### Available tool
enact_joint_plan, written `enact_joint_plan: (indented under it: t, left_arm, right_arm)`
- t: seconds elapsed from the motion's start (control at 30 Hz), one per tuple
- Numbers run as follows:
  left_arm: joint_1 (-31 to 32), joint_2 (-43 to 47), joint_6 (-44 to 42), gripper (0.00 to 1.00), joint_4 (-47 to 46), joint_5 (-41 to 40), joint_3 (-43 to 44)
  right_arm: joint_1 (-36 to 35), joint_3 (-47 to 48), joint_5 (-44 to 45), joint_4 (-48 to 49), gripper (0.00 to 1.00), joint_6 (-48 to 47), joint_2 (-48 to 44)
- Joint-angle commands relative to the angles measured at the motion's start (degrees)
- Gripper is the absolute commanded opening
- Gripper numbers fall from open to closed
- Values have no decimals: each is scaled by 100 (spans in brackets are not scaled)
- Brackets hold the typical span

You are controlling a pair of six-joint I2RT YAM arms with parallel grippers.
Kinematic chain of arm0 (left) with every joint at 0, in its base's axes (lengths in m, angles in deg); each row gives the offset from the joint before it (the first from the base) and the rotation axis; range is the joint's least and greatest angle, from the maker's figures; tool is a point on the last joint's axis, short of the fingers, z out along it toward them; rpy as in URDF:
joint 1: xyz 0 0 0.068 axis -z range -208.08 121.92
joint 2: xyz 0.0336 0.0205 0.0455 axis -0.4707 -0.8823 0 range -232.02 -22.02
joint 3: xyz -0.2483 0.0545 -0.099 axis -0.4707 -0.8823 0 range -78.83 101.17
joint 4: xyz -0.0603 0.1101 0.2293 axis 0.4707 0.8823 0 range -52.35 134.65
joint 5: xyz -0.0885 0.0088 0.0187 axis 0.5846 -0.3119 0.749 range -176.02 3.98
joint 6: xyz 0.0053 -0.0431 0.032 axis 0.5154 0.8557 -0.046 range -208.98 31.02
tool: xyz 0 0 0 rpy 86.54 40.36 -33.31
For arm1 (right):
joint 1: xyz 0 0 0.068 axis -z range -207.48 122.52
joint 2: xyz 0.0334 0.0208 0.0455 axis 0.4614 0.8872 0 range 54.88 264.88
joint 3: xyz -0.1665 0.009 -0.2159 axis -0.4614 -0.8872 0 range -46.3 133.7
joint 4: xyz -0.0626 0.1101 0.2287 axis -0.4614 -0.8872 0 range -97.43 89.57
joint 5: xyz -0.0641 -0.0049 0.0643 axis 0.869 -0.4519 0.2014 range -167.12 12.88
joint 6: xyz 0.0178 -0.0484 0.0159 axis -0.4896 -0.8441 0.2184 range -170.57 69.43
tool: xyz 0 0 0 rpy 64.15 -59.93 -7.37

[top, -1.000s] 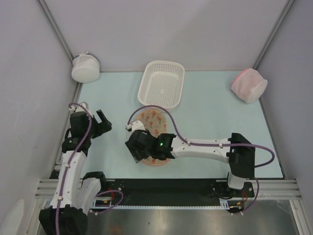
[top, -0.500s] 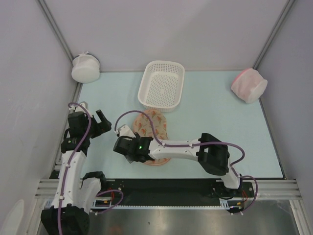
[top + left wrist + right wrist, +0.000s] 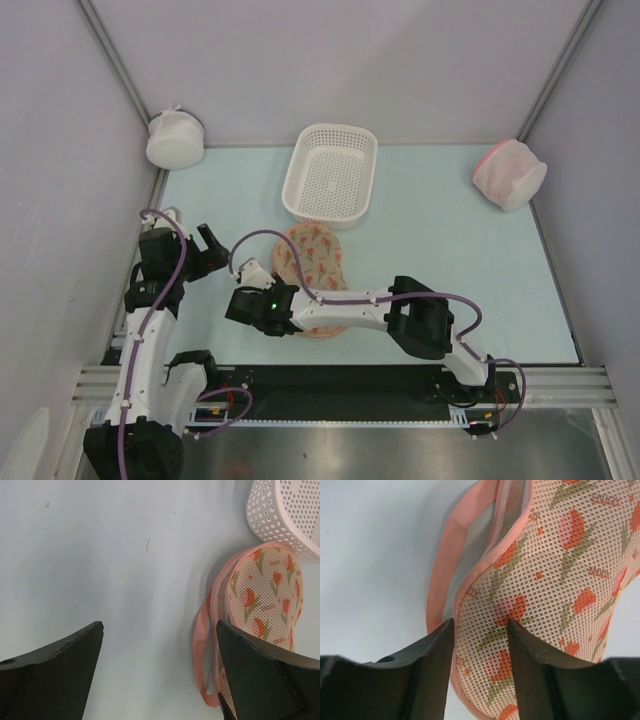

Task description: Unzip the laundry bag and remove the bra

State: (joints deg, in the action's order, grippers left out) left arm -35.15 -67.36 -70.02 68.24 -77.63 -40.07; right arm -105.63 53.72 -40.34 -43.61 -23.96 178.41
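The laundry bag (image 3: 314,268) lies flat on the table just in front of the white basket, beige with orange-red and green print. It also shows in the left wrist view (image 3: 267,597) and in the right wrist view (image 3: 555,580). A pink strip (image 3: 445,555) stands apart from the printed panel along its left edge. My right gripper (image 3: 268,312) hangs over the bag's near left edge. Its jaws (image 3: 480,622) are part-way open and straddle that edge. My left gripper (image 3: 208,248) is open and empty, left of the bag (image 3: 160,625). The bra is hidden.
A white perforated basket (image 3: 330,172) stands behind the bag and shows in the left wrist view (image 3: 285,515). A round white mesh pouch (image 3: 174,140) sits in the back left corner. A pink-and-white mesh pouch (image 3: 509,172) sits at the back right. Walls enclose the table.
My right arm has swung left, carrying its gripper from over the bag's near half to the bag's left edge. The left arm and the bag have not visibly moved.
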Motion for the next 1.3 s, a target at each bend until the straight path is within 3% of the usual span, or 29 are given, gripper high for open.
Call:
enact_joint_plan:
  t: [0.0, 0.1, 0.13, 0.23, 0.53, 0.73, 1.27]
  left_arm:
    - [-58, 43, -94, 100, -211, 146, 167]
    - [-58, 34, -86, 100, -220, 164, 167]
    - [-58, 43, -86, 100, -211, 164, 167]
    - [-58, 43, -86, 100, -220, 164, 167]
    - [-57, 52, -86, 100, -229, 173, 167]
    - [-58, 52, -94, 100, -238, 181, 158]
    - [-58, -18, -94, 100, -246, 234, 158]
  right_arm:
    - [28, 307, 383, -226, 47, -33, 163]
    - [63, 316, 357, -279, 26, 37, 146]
    - [80, 316, 305, -270, 15, 72, 102]
    - [195, 176, -168, -25, 1, 99, -135]
    - [581, -352, -1549, 925, 0, 300, -1365]
    - [915, -1072, -1989, 1355, 0, 573, -2225]
    - [1724, -3612, -1489, 1383, 0, 1618, -4642]
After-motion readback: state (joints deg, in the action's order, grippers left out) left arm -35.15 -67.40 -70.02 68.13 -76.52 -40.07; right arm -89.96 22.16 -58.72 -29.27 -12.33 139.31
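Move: The free left edge of the laundry bag's upper flap lies practically at the half-open right fingers, level fore and aft, about 1 cm to the left and 1 cm below. The pink lower rim lies some 3 cm left, 3 cm ahead and 2 cm below that hand; the white basket's middle is roughly 26 cm ahead, 12 cm to the right. From the left hand, the flap edge lies about 8 cm back, 12 cm right and 9 cm down. Barely sinking, the right hand first shuts its half-open fingers on the laundry bag flap's left edge and pinches it. It then lifts the edge steeply, about 11 cm, easing a little forward, and sweeps it some 10 cm right across the bag at that height, keeping its pinch, as the wrist rolls about 30 degrees, left side up, and turns slightly clockwise. ##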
